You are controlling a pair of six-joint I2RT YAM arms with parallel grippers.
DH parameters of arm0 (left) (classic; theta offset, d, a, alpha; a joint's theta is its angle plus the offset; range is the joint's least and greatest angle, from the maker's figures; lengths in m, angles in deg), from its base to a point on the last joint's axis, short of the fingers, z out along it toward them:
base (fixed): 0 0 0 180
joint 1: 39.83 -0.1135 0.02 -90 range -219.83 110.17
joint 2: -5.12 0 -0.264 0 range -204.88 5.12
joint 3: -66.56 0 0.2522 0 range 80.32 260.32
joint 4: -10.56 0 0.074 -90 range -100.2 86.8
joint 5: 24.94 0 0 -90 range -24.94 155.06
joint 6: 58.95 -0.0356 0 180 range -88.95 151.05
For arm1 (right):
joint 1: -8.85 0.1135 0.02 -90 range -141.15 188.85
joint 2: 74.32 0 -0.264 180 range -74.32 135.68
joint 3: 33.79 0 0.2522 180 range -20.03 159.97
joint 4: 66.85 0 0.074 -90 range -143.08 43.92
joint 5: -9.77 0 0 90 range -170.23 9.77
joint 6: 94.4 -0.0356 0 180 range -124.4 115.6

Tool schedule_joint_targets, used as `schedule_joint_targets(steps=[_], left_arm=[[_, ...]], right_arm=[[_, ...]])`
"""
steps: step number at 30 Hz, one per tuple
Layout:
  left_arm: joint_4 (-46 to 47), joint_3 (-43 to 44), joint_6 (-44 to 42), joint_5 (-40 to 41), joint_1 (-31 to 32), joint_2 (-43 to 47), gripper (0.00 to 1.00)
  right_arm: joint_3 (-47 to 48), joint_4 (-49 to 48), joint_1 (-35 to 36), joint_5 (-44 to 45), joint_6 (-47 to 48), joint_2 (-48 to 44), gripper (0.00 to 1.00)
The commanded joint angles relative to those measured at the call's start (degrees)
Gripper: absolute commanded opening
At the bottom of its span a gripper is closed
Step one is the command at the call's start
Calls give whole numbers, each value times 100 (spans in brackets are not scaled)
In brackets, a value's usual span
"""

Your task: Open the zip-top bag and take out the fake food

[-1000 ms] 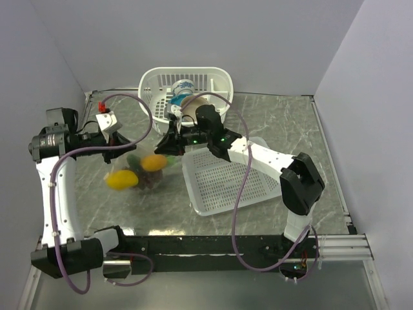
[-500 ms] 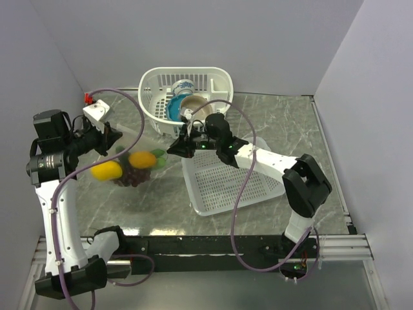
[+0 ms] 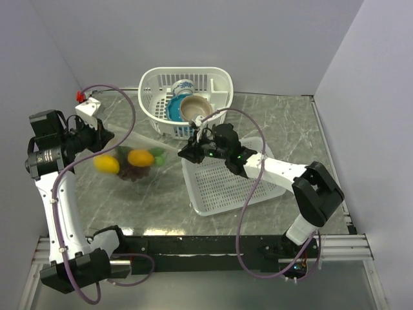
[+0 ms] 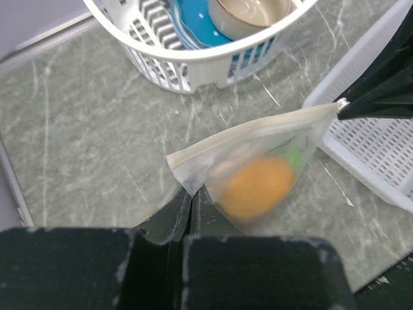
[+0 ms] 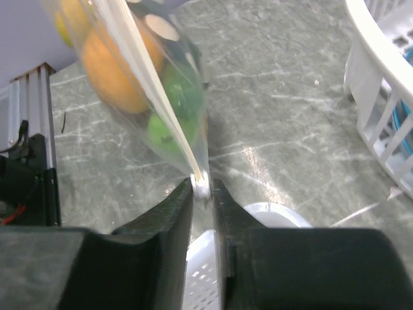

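Note:
The zip-top bag (image 3: 135,155) hangs stretched between both grippers above the table, its whitish zip strip (image 3: 145,139) on top. Inside lie the fake food pieces: a yellow fruit (image 3: 106,165), an orange fruit (image 3: 140,157), green pieces (image 3: 158,159) and dark grapes (image 3: 132,173). My left gripper (image 3: 103,135) is shut on the bag's left corner, as the left wrist view (image 4: 192,194) shows with the orange fruit (image 4: 255,187) just beyond. My right gripper (image 3: 182,154) is opening at the strip's right end (image 5: 202,184); the orange fruit (image 5: 113,71) and green pieces (image 5: 171,110) show through the plastic.
A white mesh basket (image 3: 219,84) with a blue bowl (image 3: 174,110) and a brown bowl (image 3: 195,108) stands at the back. A flat white mesh tray (image 3: 226,187) lies under the right arm. The marbled table ends at walls on the left, back and right.
The left gripper drew back to the left and the right gripper shifted right and down, pulling the bag taut. The food inside swung left and back, blurred.

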State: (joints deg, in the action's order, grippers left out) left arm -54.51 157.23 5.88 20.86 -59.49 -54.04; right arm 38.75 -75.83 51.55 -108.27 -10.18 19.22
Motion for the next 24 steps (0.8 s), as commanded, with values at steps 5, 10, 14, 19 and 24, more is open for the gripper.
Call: schedule_joint_targets(steps=[5,10,14,19,24], left_arm=[[134,-957,-514,-860,-143,1,2],[-2395,-932,-3129,-1599,-117,-675,21],[-2762,-932,-2968,-1328,58,-1141,43],[-2753,-521,-2801,-1389,111,-967,74],[-2753,675,-1826,-1459,111,-712,99]], right_arm=[[572,253,-95,96,-608,-239,100],[740,735,221,596,-740,-432,100],[722,990,748,1123,-539,-600,100],[468,834,1250,1686,-459,-582,100],[572,850,1232,1845,-407,-345,100]])
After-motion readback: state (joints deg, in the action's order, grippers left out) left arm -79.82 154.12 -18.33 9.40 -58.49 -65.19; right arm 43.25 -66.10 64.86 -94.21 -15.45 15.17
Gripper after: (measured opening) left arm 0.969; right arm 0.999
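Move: Both hands still pinch opposite ends of the hanging bag's mouth strip. The food bundle in the bag is about 5 cm right, 2 cm ahead and 15 cm below the left hand; from the right hand it is some 20 cm left, 2 cm ahead and 8 cm lower. The white tray's middle lies about 17 cm right, 7 cm ahead and 18 cm below the right hand, the dish basket some 30 cm straight ahead of it and 13 cm lower. The right fingers spring wide open first and let go of their end of the strip, the hand lifting about 3 cm and then swinging back 7 cm and left 4 cm, beside the bag. Meanwhile the left hand lowers its end some 12 cm, drifting back and right, while the wrist tips down and turns about 20 degrees clockwise; its fingers start to open partway down and release the strip, and the open hand then rises nearly 4 cm over the bag. ##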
